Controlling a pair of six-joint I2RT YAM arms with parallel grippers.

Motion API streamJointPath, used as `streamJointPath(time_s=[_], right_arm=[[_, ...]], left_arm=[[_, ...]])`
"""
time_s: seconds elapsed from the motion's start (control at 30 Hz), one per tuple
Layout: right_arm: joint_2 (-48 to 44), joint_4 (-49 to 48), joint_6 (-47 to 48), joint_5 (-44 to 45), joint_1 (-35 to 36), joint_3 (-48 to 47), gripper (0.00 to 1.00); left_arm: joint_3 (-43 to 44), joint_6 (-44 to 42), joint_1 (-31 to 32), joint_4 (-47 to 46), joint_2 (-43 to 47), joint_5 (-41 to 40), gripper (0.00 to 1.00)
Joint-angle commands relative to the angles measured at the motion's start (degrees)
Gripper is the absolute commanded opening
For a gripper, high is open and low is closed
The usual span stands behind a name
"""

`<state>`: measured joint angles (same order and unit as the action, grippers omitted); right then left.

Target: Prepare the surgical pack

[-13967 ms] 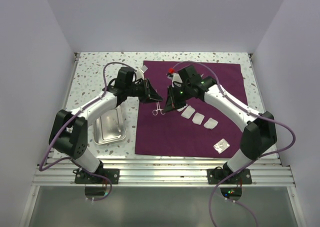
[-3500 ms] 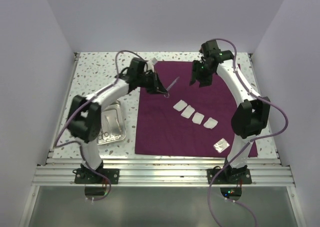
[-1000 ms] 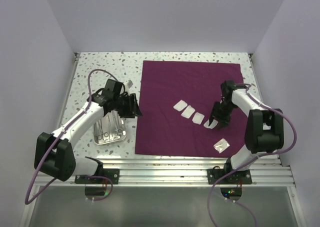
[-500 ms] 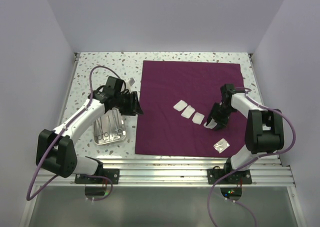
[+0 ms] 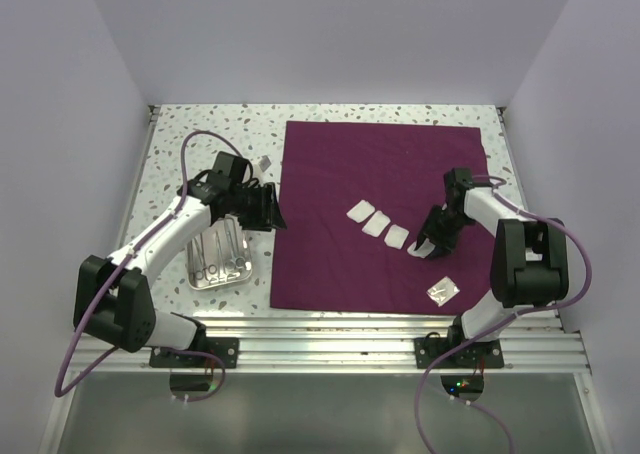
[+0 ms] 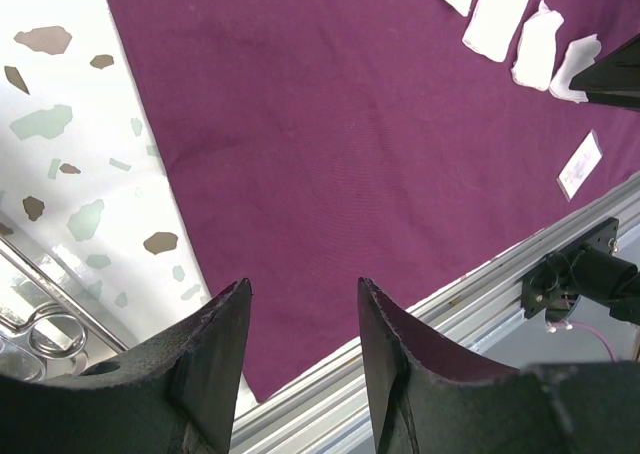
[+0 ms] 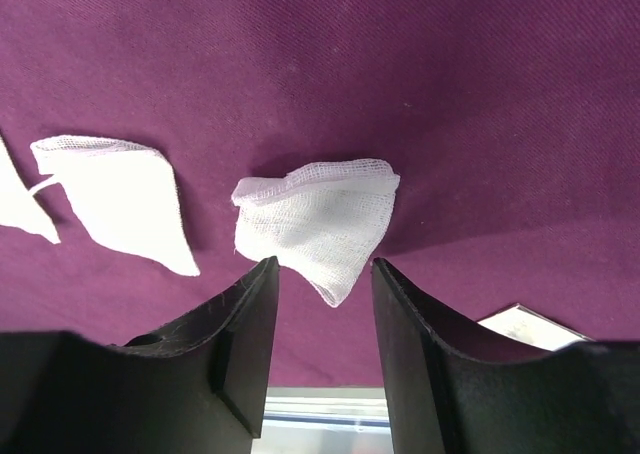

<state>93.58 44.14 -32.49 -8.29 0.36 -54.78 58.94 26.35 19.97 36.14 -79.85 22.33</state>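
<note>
The dark purple cloth (image 5: 380, 174) of the surgical pack lies flat on the table. Several white gauze squares (image 5: 377, 224) sit on it in a slanted row. My right gripper (image 5: 425, 244) hangs low over the rightmost gauze (image 7: 318, 224), open (image 7: 322, 269), with the gauze's corner between the fingertips and touching neither. My left gripper (image 5: 270, 214) is open (image 6: 302, 292) and empty over the cloth's left edge (image 6: 330, 124). The steel tray (image 5: 238, 236) with silver scissor-like instruments (image 5: 212, 266) sits left of the cloth.
A small clear packet (image 5: 441, 291) lies on the cloth near its front right corner. A small white piece (image 5: 263, 163) sits on my left gripper's wrist. The aluminium rail (image 5: 320, 349) runs along the near edge. Walls close in the sides.
My left gripper has moved toward the tray to the cloth's left edge. My right gripper has moved down to the rightmost gauze.
</note>
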Motion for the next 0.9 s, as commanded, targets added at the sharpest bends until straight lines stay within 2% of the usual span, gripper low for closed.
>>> streamJointPath(time_s=[0.0, 0.23, 0.33, 0.63, 0.87], right_arm=[[-0.9, -0.6, -1.0, 1.4, -0.2, 0.5, 0.46], [-1.0, -1.2, -1.3, 1.6, -0.2, 2.0, 0.44], [-1.3, -1.9, -1.5, 1.7, -0.2, 2.7, 0.38], [-1.2, -2.4, -1.4, 2.8, -0.2, 1.7, 0.33], [-1.3, -2.0, -0.6, 4.0, -0.2, -0.1, 0.2]], left_arm=[[2.1, -1.2, 0.2, 0.5, -0.5, 0.9, 0.5], [1.9, -1.0, 0.2, 0.4, -0.5, 1.1, 0.5], [1.8, -1.0, 0.2, 0.4, -0.2, 1.1, 0.5], [1.5, -0.9, 0.2, 0.4, 0.1, 1.4, 0.5], [0.7, -0.4, 0.2, -0.2, 0.7, 1.7, 0.5]])
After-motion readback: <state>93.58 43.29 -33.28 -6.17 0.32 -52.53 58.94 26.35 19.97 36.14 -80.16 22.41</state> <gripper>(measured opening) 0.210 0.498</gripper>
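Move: The rightmost gauze lies almost under the right hand, its middle about 1 cm ahead, 1 cm left and 1 cm below the fingertips. The next gauze in the row sits some 3 cm ahead and 7 cm left of the hand; the foil packet is about 9 cm back and 4 cm to its right. From the idle left hand that rightmost gauze is roughly 32 cm right, 2 cm back and 12 cm lower. The right fingertips come to pinch the rightmost gauze near its right-hand near corner: already half open over the gauze, the hand sinks about 1 cm while easing back as much, then stays at that height with a slight drift right as the fingers draw from roughly half open to about a fifth. ##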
